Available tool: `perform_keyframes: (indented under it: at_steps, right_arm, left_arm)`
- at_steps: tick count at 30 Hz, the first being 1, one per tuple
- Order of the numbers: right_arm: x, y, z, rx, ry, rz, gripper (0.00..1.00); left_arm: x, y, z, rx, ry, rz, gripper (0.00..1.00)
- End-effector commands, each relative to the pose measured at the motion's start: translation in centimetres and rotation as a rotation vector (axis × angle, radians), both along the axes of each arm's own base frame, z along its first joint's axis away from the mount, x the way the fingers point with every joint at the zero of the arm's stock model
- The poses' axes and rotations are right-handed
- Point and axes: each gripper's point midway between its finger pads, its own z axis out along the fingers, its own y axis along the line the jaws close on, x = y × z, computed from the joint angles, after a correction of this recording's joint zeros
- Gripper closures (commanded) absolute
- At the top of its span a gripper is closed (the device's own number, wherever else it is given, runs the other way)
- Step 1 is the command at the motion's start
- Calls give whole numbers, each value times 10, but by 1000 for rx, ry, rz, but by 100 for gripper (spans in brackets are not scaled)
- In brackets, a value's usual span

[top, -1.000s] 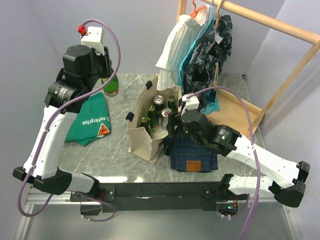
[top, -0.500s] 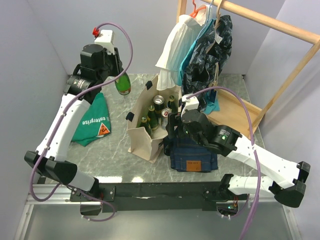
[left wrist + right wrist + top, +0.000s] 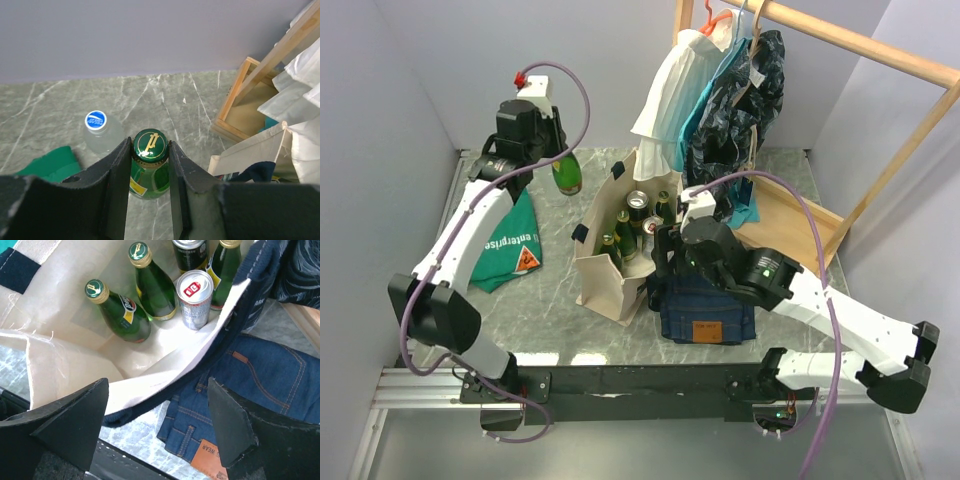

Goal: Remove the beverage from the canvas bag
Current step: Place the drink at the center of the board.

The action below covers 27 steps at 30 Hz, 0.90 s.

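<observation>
The cream canvas bag (image 3: 602,272) stands open mid-table, its inner wall (image 3: 60,365) filling the right wrist view. Inside it are green glass bottles (image 3: 120,312), a silver can (image 3: 194,299) and a dark can (image 3: 190,251). My left gripper (image 3: 554,152) is shut on the neck of a green bottle (image 3: 567,173), which it holds off the table behind and to the left of the bag. The bottle's gold-printed cap (image 3: 150,144) sits between the fingers. My right gripper (image 3: 157,415) is open over the bag's near right rim, with nothing between its fingers.
Folded blue jeans (image 3: 705,308) lie against the bag's right side. A green printed cloth (image 3: 505,240) lies at the left. A clear plastic bottle with a blue cap (image 3: 96,131) stands at the back left. A wooden rack (image 3: 840,150) with hanging clothes (image 3: 720,100) fills the back right.
The left arm has lowered the green bottle and carried it slightly to the right. The right gripper's jaws have spread slightly wider.
</observation>
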Motion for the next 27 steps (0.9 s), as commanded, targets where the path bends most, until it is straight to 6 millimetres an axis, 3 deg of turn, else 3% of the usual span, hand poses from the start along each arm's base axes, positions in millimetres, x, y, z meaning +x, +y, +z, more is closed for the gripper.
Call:
perform_keyframes:
  at_steps: [1, 11, 19, 27]
  right_arm:
    - [6, 5, 23, 24, -41, 0, 14]
    - [12, 24, 19, 47, -17, 4, 13]
    - [18, 24, 28, 17, -32, -6, 13]
    - [17, 25, 28, 30, -23, -18, 12]
  left_arm:
    - [14, -12, 78, -107, -280, -50, 99]
    - [49, -27, 41, -86, -257, -103, 99]
    - [78, -34, 9, -19, -224, -140, 99]
    - [90, -37, -4, 22, -237, -158, 99]
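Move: The left hand holds the green bottle by its neck; the bare table spot for it lies about 8 cm ahead, 4 cm right and 32 cm below. The clear bottle stands roughly 6 cm ahead and 5 cm left, the canvas bag some 18 cm right and 7 cm back, both 22 cm lower. From the right hand, that spot is around 31 cm ahead, 20 cm left and 25 cm down. The left hand lowers its held green bottle about 12 cm towards the table, 7 forward; the right edges left-forward. ##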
